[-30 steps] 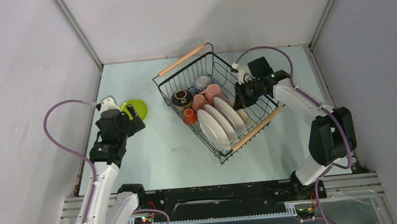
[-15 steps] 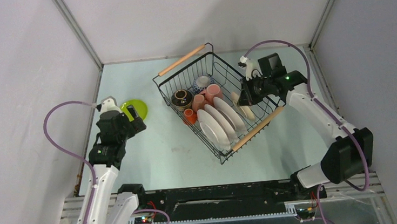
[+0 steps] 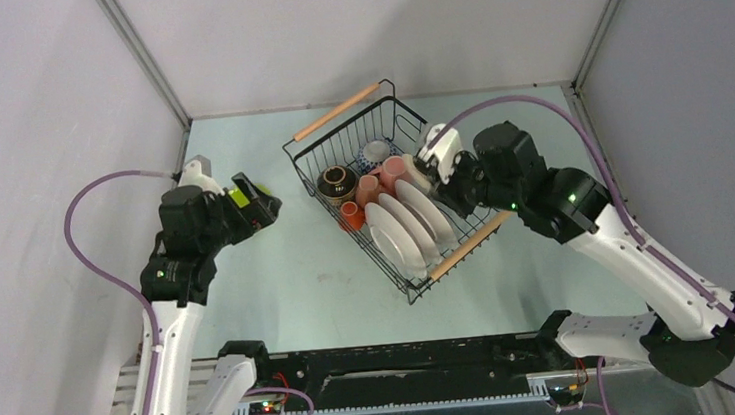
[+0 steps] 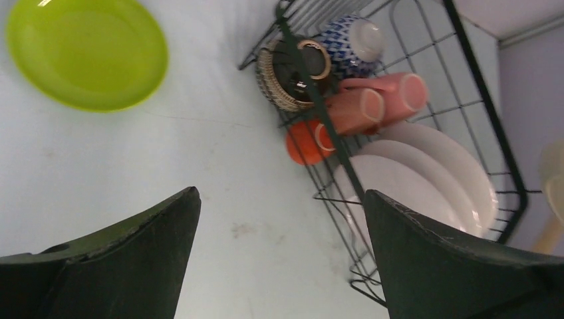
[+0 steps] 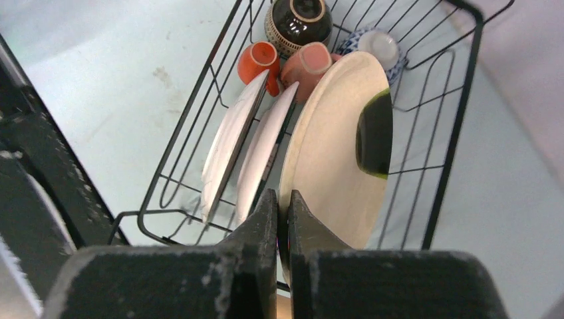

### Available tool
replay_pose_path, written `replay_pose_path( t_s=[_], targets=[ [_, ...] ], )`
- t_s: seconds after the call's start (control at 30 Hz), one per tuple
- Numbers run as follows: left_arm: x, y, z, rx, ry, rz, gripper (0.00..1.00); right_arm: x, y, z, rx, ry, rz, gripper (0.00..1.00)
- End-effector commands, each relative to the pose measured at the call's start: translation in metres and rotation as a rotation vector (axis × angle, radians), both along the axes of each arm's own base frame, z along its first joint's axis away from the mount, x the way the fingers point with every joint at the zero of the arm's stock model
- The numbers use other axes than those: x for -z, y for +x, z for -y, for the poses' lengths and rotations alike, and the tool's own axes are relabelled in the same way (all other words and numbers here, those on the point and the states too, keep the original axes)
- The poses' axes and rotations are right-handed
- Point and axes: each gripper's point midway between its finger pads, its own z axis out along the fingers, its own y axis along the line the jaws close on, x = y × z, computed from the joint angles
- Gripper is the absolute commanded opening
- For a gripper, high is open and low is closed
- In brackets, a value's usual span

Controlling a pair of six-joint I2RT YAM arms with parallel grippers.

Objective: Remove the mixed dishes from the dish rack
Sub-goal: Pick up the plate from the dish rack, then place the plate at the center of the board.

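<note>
The dish rack (image 3: 309,168), a black wire basket with wooden handles, stands at the table's middle. In it are three white plates (image 3: 401,230), pink mugs (image 3: 387,175), an orange cup (image 3: 350,215), a dark bowl (image 3: 336,182) and a blue-patterned bowl (image 3: 375,152). My right gripper (image 5: 282,199) is shut on the rim of a cream plate (image 5: 332,153), held on edge above the rack's right side (image 5: 459,100). My left gripper (image 4: 279,199) hangs open over bare table left of the rack, holding nothing.
A lime-green plate (image 4: 86,50) lies on the table left of the rack, mostly hidden under my left gripper (image 3: 256,203) in the top view. Grey walls close in the table on three sides.
My right arm has lifted the cream plate out of the rack's right end and swung it up over the rack. My left arm has risen and turned toward the rack.
</note>
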Motion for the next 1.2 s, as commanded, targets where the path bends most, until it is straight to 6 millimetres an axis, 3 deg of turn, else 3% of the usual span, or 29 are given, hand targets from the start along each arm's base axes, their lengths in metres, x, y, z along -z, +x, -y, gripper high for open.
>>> replay_pose_path(
  t_s=[0.0, 0.17, 0.5, 0.63, 0.93, 1.0, 1.17],
  targets=[
    [-0.03, -0.008, 0.033, 0.129, -0.149, 0.021, 0.99, -0.045, 0.003, 0.001, -0.002, -0.092, 0.3, 0.0],
    [-0.055, -0.014, 0.06, 0.235, -0.296, 0.055, 0.99, -0.054, -0.017, -0.025, -0.07, -0.201, 0.46, 0.0],
    [-0.085, -0.024, 0.082, 0.324, -0.439, 0.11, 0.98, -0.028, -0.032, -0.083, -0.184, -0.455, 0.644, 0.0],
    [-0.085, -0.028, 0.092, 0.363, -0.48, 0.102, 0.97, -0.019, -0.038, -0.109, -0.212, -0.489, 0.692, 0.0],
    [-0.068, -0.032, 0.106, 0.389, -0.495, 0.063, 0.93, -0.009, -0.05, -0.143, -0.266, -0.513, 0.756, 0.0],
    [-0.064, -0.033, 0.109, 0.391, -0.491, 0.054, 0.89, -0.009, -0.052, -0.15, -0.27, -0.507, 0.771, 0.0],
    [-0.058, -0.033, 0.113, 0.397, -0.475, 0.05, 0.65, -0.005, -0.056, -0.161, -0.283, -0.516, 0.795, 0.0]
  ],
)
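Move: Held on edge by its rim in the right fingers, the beige plate has its middle about 5 cm ahead, 5 cm left and 3 cm below that hand; the open left hand it goes to waits roughly 38 cm left, 2 cm ahead and 6 cm lower. The white plates stand 8 cm left, 2 cm ahead and 22 cm below the right hand. From the left hand, the beige plate is some 33 cm right, 3 cm ahead and 3 cm above; the orange cup 16 cm right, 3 cm ahead, 19 cm down. Carrying the beige plate left over the rack towards the left gripper, the right hand travels about 15 cm left and 6 cm back, rolling some 55 degrees about its fingers so its left side sinks, grip kept. The left hand comes about 11 cm right to meet it, rising 5 cm net, turning clockwise and rolling its left side down; its fingers start closing around the plate's near rim, contact not clear. ##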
